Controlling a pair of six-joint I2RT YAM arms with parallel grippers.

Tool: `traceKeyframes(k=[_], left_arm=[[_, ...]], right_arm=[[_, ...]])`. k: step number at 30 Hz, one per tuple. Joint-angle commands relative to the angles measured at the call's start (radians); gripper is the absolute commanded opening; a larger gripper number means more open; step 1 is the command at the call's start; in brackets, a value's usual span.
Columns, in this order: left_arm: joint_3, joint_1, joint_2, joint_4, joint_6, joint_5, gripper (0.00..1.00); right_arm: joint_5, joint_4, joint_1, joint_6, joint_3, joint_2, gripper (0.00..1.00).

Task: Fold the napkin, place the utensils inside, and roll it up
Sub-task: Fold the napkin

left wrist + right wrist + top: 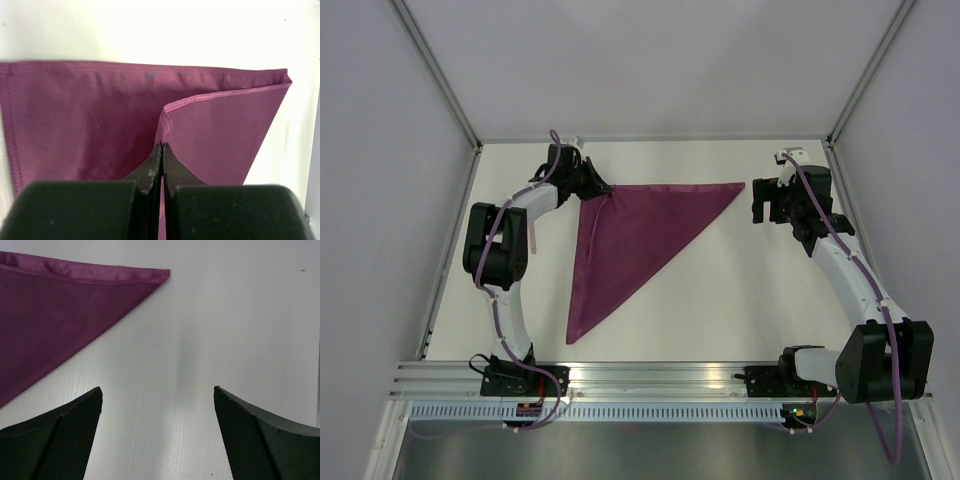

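The deep purple napkin lies on the white table, folded into a triangle with one long edge along the back and a point toward the near edge. My left gripper sits at its back left corner, shut on the hemmed edge of the top layer, which is pinched up off the layer below. In the left wrist view the napkin fills the frame ahead of the left gripper. My right gripper stands open just right of the napkin's right tip, with only bare table between its fingers. The utensils lie on the left of the table, partly hidden by my left arm.
Grey walls and slanted metal frame posts close in the table on the left, right and back. A slotted metal rail with both arm bases runs along the near edge.
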Motion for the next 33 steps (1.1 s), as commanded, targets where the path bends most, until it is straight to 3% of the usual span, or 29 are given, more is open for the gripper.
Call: traceKeyframes(k=[1, 33], left_arm=[[0.051, 0.024, 0.015, -0.019, -0.03, 0.035, 0.02], [0.17, 0.113, 0.122, -0.084, 0.006, 0.077, 0.02]], right_arm=[[0.001, -0.011, -0.001, -0.006, 0.043, 0.004, 0.96], [-0.004, -0.013, -0.001, -0.01, 0.043, 0.028, 0.96]])
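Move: The napkin's far left corner, where the near right corner pinched in the left fingers is being taken, lies about 8 cm to the left of the left hand, 3 cm farther out and some 3 cm below. On the same tabletop, the knife lies roughly 24 cm left and 8 cm back, and the napkin's far right corner about 41 cm right and 3 cm ahead. From the idle right hand, the far left corner is some 52 cm left, 15 cm ahead and 13 cm below. The pinched napkin corner goes on towards the far left corner, drawn by the left hand about 4.5 cm left and 3 cm forward while easing down some 1.5 cm. The left fingers stay shut on the cloth, and the wrist barely turns, about 5 degrees. ##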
